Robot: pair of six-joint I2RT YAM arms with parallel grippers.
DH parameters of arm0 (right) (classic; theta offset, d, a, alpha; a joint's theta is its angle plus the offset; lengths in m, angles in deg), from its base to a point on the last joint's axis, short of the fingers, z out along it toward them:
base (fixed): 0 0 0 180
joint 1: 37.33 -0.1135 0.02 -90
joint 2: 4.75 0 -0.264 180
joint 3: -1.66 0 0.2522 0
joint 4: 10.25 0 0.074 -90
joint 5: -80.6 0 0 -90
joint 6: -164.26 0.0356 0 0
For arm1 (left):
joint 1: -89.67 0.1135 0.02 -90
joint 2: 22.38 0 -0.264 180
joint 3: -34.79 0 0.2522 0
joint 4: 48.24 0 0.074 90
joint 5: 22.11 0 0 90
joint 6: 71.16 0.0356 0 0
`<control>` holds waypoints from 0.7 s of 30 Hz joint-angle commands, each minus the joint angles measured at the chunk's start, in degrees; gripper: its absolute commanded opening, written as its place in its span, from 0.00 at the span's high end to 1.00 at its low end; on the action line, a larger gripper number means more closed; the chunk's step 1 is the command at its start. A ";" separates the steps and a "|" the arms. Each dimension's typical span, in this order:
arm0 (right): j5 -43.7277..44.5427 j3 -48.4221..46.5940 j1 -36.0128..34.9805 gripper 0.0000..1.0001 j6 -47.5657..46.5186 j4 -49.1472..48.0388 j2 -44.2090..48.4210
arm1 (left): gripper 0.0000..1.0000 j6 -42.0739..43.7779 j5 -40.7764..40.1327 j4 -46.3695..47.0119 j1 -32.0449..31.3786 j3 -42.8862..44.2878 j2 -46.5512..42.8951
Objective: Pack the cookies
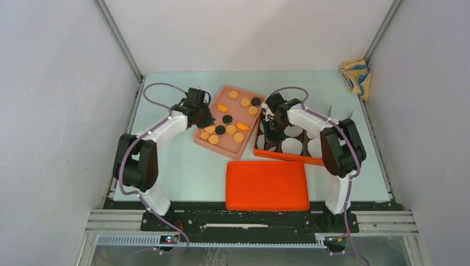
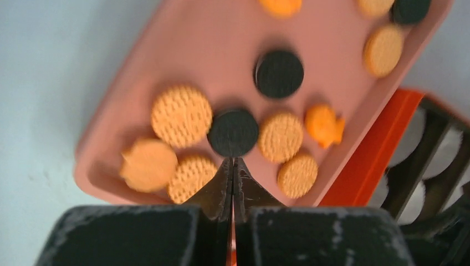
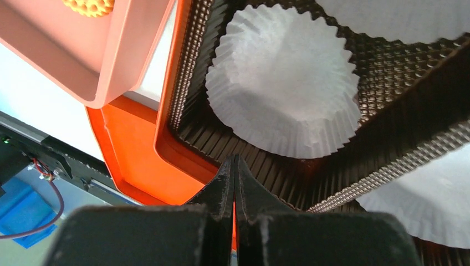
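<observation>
Several cookies lie on a pink tray, mostly orange rounds with a few black ones. My left gripper hovers at the tray's left side, shut and empty. In the left wrist view its tips sit just short of a black cookie, with orange cookies on either side. My right gripper is over the left end of the orange box, also shut with nothing in it. In the right wrist view its tips hang above the box's dark liner, near a white paper cup.
The orange box holds a black divider and several white paper cups. An orange lid lies in front of it, near the arm bases. A folded cloth sits in the far right corner. White walls enclose the table.
</observation>
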 commanded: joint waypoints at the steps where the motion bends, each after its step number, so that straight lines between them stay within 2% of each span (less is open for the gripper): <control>1: 0.29 -0.03 -2.12 1.00 -0.23 -0.90 -0.90 | 1.00 -1.78 -1.65 2.04 -3.14 -10.39 -0.56; 4: 0.20 0.13 -3.07 1.00 -0.34 -1.08 -1.18 | 1.00 -2.26 -1.33 2.79 -3.48 -13.07 1.91; 7: 0.10 0.50 -4.50 1.00 -0.65 -1.12 -1.02 | 1.00 -2.17 -2.53 2.53 -3.36 -11.21 4.89; 12: -1.18 1.31 -7.68 1.00 -0.71 -1.19 -0.75 | 1.00 -0.71 -5.49 -1.61 -2.17 0.39 13.01; 16: -3.63 1.55 -10.41 1.00 -0.53 -1.70 -1.27 | 1.00 -0.52 -4.52 -5.81 1.40 9.99 20.43; 21: -5.96 1.34 -14.24 1.00 -0.04 -2.38 -2.39 | 1.00 1.34 -6.64 -8.58 3.44 17.26 21.60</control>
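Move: The near wall of the cookie tray lies about 7 cm back of the left hand, 2 cm to its right and 9 cm below; a dark cookie sits some 2 cm ahead and 4 cm right. The right hand is inside the box: the left wall's middle is about 5 cm ahead, 3 cm left, slightly below. From there the lid is 17 cm back and level sideways, the tray's middle 12 cm ahead, 15 cm left. Dropping back and down about 6 cm each way to the tray's near wall, the left hand then reverses and pushes the tray forward with closed fingers, coming some 10 cm forward while staying low. Meanwhile the right hand, also shut, pushes the box left by its left wall, travelling about 5 cm left and 3 cm back and turning slightly counter-clockwise. ##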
